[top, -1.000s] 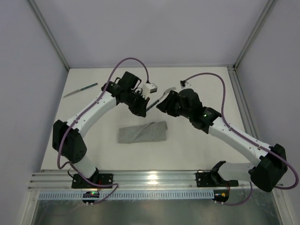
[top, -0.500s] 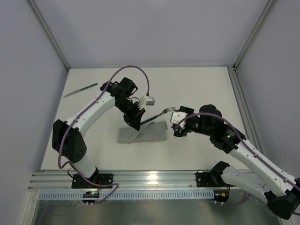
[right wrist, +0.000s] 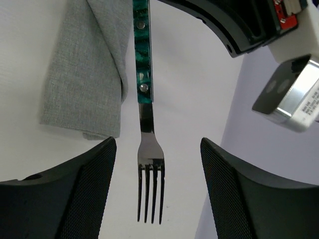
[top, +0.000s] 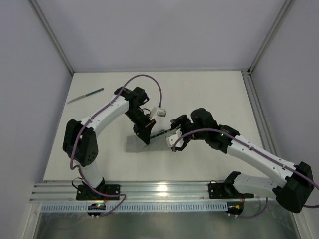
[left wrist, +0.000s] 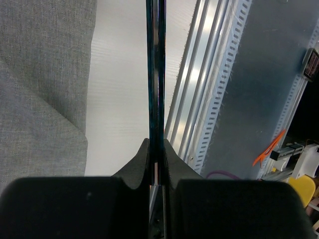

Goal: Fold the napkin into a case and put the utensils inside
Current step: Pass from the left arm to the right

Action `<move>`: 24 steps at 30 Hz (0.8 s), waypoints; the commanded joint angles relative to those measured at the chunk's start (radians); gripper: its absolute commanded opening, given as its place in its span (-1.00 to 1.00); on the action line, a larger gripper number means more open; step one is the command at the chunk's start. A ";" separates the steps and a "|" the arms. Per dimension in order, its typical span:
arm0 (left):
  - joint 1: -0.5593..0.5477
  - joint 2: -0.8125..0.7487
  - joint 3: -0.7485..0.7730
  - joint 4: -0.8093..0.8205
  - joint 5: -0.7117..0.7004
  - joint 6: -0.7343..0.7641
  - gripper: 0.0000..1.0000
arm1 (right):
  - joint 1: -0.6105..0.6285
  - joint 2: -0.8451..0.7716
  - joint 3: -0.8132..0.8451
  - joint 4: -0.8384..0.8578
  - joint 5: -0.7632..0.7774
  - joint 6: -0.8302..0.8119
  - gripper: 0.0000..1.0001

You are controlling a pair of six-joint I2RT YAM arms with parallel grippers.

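Note:
The grey napkin (top: pixel 132 145) lies folded into a narrow strip on the table, partly under both arms; it also shows in the left wrist view (left wrist: pixel 42 74) and in the right wrist view (right wrist: pixel 82 74). My left gripper (top: pixel 147 135) (left wrist: pixel 156 149) is shut on the teal handle of the fork (top: pixel 160 133) (left wrist: pixel 155 69) and holds it over the napkin's right part. In the right wrist view the fork (right wrist: pixel 149 149) points its tines between my right gripper's (top: pixel 175 142) (right wrist: pixel 155 199) open fingers, apart from both. The knife (top: pixel 85 95) lies at the back left.
The left arm's white camera block (top: pixel 160 112) (right wrist: pixel 291 94) hangs close above the right gripper. The aluminium rail (top: pixel 159 191) (left wrist: pixel 199 99) runs along the near edge. Grey walls close the back and both sides.
The left gripper has carried the fork from mid-table down over the napkin. The right gripper let go, drew back, then came in again around the tines.

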 commanded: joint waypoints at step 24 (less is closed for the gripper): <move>0.001 -0.103 -0.067 0.296 -0.301 -0.269 -0.06 | 0.016 0.110 -0.002 -0.077 0.168 0.248 -0.94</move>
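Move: The fork is held about level by the handle end in the left fingers, its tines pointing right, its middle some 8 cm to the left hand's right and 3 cm ahead. From the open right hand, the fork's middle lies about 5 cm below, 6 cm left and 2 cm back, with the neck nearly under the fingers. The folded napkin is on the table roughly 20 cm below the right hand, 14 cm left and level fore and aft. The right fingers pinch the fork at its neck, just past the handle, after that hand has sunk about 5 cm over it with a slight drift left. Meanwhile the left hand holds still, then opens nearly halfway and lets go of the handle end, edging forward and down a little as the right draws about 2 cm back to the right, turning some 10 degrees clockwise. ##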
